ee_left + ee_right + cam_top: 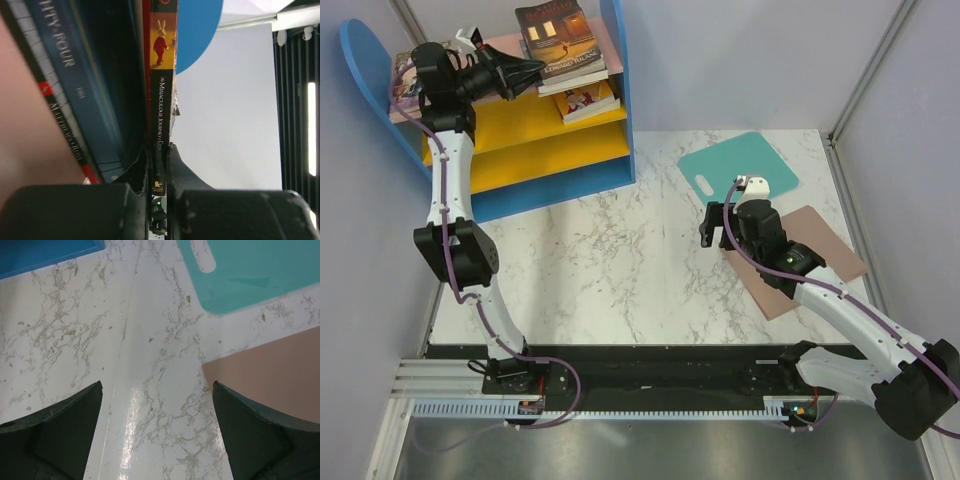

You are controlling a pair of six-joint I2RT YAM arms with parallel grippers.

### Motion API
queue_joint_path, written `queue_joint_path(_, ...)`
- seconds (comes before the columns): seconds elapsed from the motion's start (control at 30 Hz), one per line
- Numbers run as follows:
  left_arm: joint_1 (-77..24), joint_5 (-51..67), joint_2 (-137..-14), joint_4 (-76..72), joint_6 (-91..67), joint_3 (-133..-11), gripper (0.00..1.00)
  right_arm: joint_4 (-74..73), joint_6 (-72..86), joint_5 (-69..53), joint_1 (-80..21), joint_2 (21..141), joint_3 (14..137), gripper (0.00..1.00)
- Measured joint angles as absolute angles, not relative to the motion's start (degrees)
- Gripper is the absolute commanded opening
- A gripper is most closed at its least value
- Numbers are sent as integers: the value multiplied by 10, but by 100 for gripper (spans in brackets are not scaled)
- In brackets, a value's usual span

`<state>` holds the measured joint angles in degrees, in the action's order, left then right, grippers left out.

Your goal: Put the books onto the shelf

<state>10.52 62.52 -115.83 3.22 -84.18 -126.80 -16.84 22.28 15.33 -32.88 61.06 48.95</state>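
Note:
The shelf (535, 125) stands at the back left, with blue sides, a pink top board and yellow lower boards. A dark brown-orange book (558, 38) lies on top of a small stack on the pink board. My left gripper (525, 72) is shut on that book's left edge. The left wrist view shows its spine (162, 100) pinched between the fingers of the gripper (160, 160). Beside it lies the navy book (75, 75). Another book (588, 100) rests on the upper yellow board. My right gripper (715, 228) hangs open and empty over the marble table, seen wide open (157, 390) in its wrist view.
A teal mat (738, 165) with a handle hole lies at the back right of the table. A pinkish-brown mat (820, 262) lies under my right arm. More books (405, 85) sit at the shelf's left end beneath my left wrist. The blue rounded side (197, 30) rises beyond the held book.

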Motion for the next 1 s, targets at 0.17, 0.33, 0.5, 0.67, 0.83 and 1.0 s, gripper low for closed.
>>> queue_joint_path(0.17, 105, 612, -1145, 59, -820, -1252, 17, -171, 223, 153, -329, 609, 489, 98)
queue_joint_path(0.33, 105, 610, -1144, 67, -815, -1260, 44, -173, 223, 154, -329, 606, 489, 98)
queue_joint_path(0.5, 105, 609, -1144, 70, -811, -1279, 52, -173, 223, 154, -329, 606, 489, 98)
queue_joint_path(0.67, 105, 605, -1144, 70, -811, -1285, 63, -173, 223, 153, -329, 604, 489, 98)
queue_joint_path(0.83, 108, 601, -1137, 70, -812, -1279, 100, -174, 223, 153, -329, 598, 489, 98)
queue_joint_path(1.0, 123, 587, -1088, 79, -797, -1244, 100, -175, 224, 153, -329, 593, 487, 98)
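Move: The left hand grips the near end of the spine of the Edward Tulane book, whose middle is about 7 cm ahead and 4 cm to the right, roughly level. It is going onto Nineteen Eighty-Four, some 6 cm ahead, 6 cm right and 3 cm below the hand. The illustrated book on the pink board is about 27 cm left, 2 cm ahead and 8 cm below. From the idle right hand, the Tulane book lies roughly 27 cm ahead, 36 cm left and 27 cm higher. Dipping barely half a centimetre first, the left hand opens its nearly shut fingers on the Tulane book's spine and lets go, easing upwards meanwhile. With the fingers almost fully open it draws up and back towards the base and a little left, away from the book, ending about 3 cm higher and 2.5 cm farther back; the wrist barely turns. ##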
